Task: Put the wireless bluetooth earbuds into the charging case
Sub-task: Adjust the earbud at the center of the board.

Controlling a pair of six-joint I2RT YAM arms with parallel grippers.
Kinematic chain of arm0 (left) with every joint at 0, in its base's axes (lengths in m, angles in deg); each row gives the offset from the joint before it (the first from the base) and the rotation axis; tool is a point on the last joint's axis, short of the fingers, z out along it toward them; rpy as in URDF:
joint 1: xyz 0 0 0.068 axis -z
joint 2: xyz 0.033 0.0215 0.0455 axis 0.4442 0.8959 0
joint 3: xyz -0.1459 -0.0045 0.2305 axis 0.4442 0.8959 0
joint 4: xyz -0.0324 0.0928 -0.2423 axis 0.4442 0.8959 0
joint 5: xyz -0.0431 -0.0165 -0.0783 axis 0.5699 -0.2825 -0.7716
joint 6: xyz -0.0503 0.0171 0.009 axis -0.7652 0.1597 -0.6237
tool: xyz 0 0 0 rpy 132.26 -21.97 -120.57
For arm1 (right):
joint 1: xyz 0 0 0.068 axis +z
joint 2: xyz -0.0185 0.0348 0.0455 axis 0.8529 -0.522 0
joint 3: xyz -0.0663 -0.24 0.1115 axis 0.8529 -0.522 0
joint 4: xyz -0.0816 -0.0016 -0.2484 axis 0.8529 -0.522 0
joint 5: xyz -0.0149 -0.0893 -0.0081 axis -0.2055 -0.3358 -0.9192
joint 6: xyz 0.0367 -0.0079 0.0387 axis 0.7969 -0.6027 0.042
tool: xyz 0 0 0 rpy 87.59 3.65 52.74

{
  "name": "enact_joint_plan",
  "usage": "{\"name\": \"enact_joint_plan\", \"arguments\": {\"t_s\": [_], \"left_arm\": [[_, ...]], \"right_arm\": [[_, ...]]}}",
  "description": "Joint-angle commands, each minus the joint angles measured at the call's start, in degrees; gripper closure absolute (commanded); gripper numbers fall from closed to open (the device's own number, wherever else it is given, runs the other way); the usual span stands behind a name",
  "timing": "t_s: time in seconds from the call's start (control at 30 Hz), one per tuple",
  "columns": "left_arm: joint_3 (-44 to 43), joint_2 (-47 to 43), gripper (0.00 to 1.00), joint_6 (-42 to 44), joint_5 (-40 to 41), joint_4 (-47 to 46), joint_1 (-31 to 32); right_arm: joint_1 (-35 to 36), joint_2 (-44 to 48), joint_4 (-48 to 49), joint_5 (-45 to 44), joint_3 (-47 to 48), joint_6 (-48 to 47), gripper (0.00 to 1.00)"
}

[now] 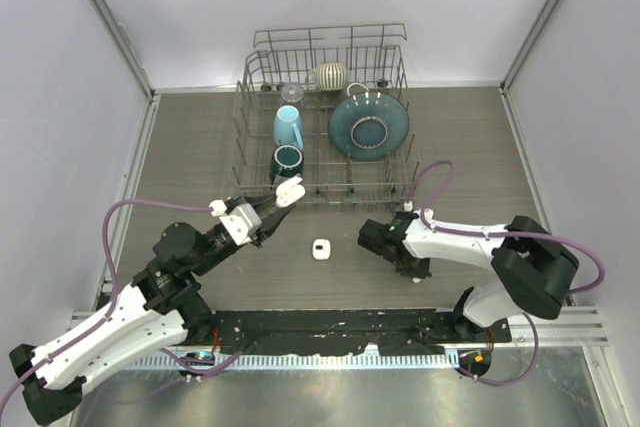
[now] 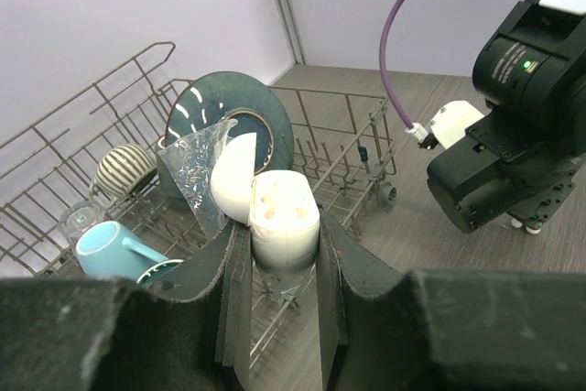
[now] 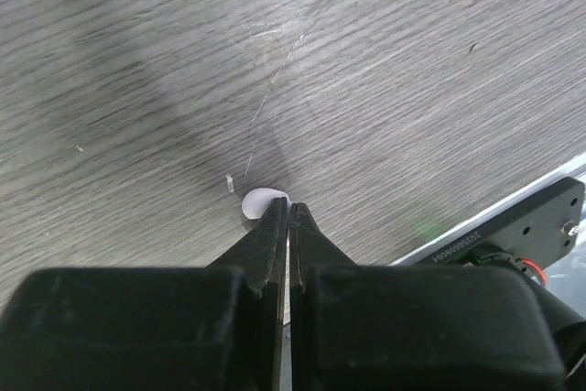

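My left gripper (image 1: 272, 205) is shut on a white charging case (image 2: 284, 222) and holds it above the table by the rack's front edge. The case's lid (image 2: 233, 176) is flipped open to the left, and the sockets in its top face show. My right gripper (image 1: 366, 237) hovers low over the table right of centre, jaws pressed together. In the right wrist view a tiny white earbud (image 3: 258, 203) lies on the table just beyond the tips of the right gripper (image 3: 288, 208). The fingers hide most of it.
A second white case (image 1: 322, 249) lies closed on the table between the arms. A wire dish rack (image 1: 246, 137) at the back holds a dark blue plate (image 1: 368, 127), a light blue mug (image 1: 288, 127), a dark green cup (image 1: 286, 160), a glass and a striped bowl.
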Motion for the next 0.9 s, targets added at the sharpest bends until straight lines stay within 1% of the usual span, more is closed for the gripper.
{"name": "enact_joint_plan", "arguments": {"t_s": [0.0,0.13,0.23,0.37,0.43,0.47,0.53,0.7,0.87], "left_arm": [[-0.17,-0.73,1.00,-0.93,0.93,-1.13,0.17],[-0.26,-0.91,1.00,-0.85,1.02,-0.70,0.17],[-0.35,-0.91,1.00,-0.93,1.20,-0.52,0.26],[-0.26,-0.73,1.00,-1.02,1.29,-0.69,0.17],[-0.26,-0.47,1.00,-1.02,1.29,-0.87,0.26],[-0.26,-0.29,1.00,-1.02,1.29,-0.96,0.17],[-0.35,0.06,1.00,-1.02,1.11,-1.40,0.17],[-0.44,0.76,1.00,-1.28,0.76,-2.10,0.17],[-0.53,1.11,1.00,-1.64,0.49,-2.36,0.17]], "right_arm": [[1.02,-5.90,17.95,5.41,1.63,-0.55,0.92],[1.46,-6.71,22.24,7.70,2.69,-2.22,0.89],[1.46,-6.18,23.66,8.23,2.69,-2.76,0.87],[1.55,-4.17,25.33,9.46,1.55,-3.37,0.80],[1.46,-3.02,26.56,10.07,0.50,-3.55,0.78],[1.46,-1.63,26.74,10.17,0.06,-3.20,0.74],[1.55,-0.65,27.35,10.43,-0.73,-3.37,0.72],[1.55,1.37,27.53,10.95,-0.91,-3.98,0.72],[1.55,5.50,32.18,13.06,-2.40,-5.57,0.71]]}}
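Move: The earbud is right at the right hand's shut fingertips, about 1 cm to the left and 1 cm below the hand point. From this hand, the white case on the table lies some 20 cm left and 6 cm ahead; the rack's near wheel is about 15 cm ahead and 4 cm left. From the left hand, which holds the charging case, the earbud lies roughly 25 cm right, 5 cm back and 30 cm below. The right fingertips give up their pinch on the earbud down at the table and part to about a quarter open, the left finger staying against it. The hand first barely shifts, turning a little counter-clockwise, then sweeps left with gathering speed, about 4 cm and slightly forward, level over the board towards the white case, rolling its left side up some 10 degrees as it drags the earbud along. ##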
